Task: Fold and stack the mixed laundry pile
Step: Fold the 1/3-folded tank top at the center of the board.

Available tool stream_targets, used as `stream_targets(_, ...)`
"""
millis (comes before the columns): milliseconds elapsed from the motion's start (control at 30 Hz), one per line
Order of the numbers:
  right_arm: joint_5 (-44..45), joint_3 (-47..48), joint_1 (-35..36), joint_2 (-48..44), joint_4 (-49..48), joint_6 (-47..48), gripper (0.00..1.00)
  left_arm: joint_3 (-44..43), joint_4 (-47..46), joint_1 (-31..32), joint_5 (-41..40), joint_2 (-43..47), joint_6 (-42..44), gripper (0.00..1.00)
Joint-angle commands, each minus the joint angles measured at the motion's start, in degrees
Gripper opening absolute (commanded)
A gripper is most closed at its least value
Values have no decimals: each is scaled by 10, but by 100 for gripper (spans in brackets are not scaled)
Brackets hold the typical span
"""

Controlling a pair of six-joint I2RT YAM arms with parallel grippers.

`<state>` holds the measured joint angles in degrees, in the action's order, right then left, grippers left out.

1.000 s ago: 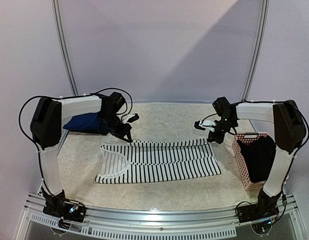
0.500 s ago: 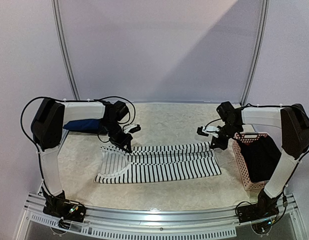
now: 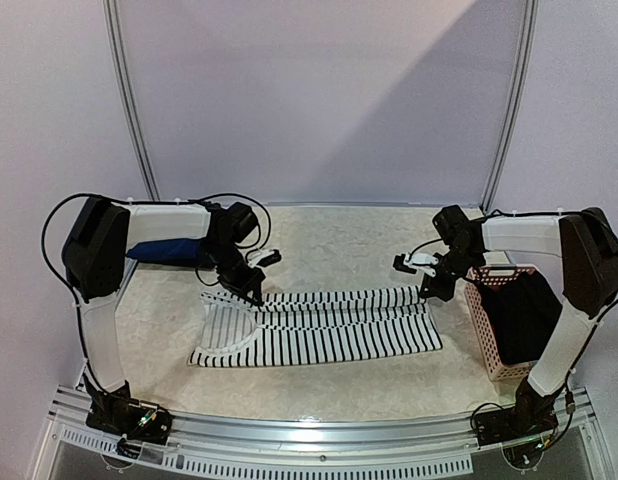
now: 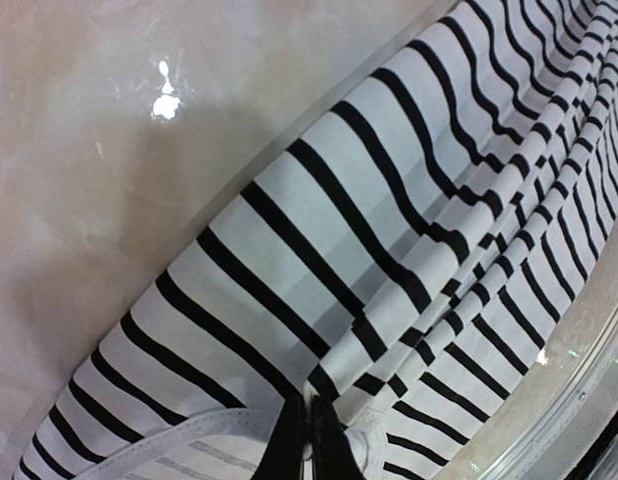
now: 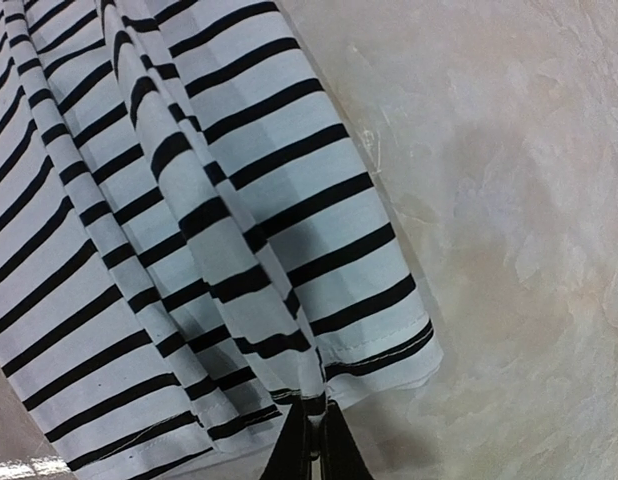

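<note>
A black-and-white striped tank top [image 3: 319, 325] lies spread across the middle of the table, its far edge lifted and pulled toward the front. My left gripper [image 3: 255, 297] is shut on that edge near the white-trimmed shoulder end [image 4: 311, 420]. At the hem end, my right gripper [image 3: 425, 292] pinches the striped cloth [image 5: 314, 400] too. Striped fabric fills part of both wrist views. A navy piece [image 3: 169, 250] lies at the far left behind my left arm. Dark clothing [image 3: 519, 315] fills the basket.
A pink slotted plastic basket [image 3: 486, 330] stands at the right edge, close beside my right arm. The table top [image 3: 329, 240] is pale marbled stone with a metal rail [image 3: 319, 440] along the near edge.
Both grippers have carried the tank top's far edge forward and down over the spread garment. Since half a second ago almost nothing has moved.
</note>
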<state>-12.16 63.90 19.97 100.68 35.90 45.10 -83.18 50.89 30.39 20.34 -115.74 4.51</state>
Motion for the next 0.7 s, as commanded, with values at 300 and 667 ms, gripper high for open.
stream_targets(300, -46, -36, 2, -32, 74, 74, 21, 50, 8, 20, -3, 63, -2, 13)
stream_targets(667, -111, 34, -5, -61, 116, 13, 32, 58, -3, 24, -40, 125, -41, 25)
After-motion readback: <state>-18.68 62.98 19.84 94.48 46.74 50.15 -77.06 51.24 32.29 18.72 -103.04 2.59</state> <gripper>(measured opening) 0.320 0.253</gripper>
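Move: Both grippers already pinch the folded-over far flap of the tank top. The tank top's middle lies about 12 cm right and 6 cm back of the left gripper, and some 20 cm left and 7 cm back of the right one, barely below both. The neckline is roughly 5 cm left and 7 cm back of the left gripper, the navy stack 15 cm left and 12 cm ahead. The basket stands about 16 cm right and 5 cm back of the right gripper. Let go of the flap at both ends: open each gripper to roughly a quarter to a third while drawing back towards the near fold, the left about 2.5 cm, the right about 5 cm with a slight dip and a small counter-clockwise turn. Then lift both off the cloth, the left rising further, about 5 cm. ##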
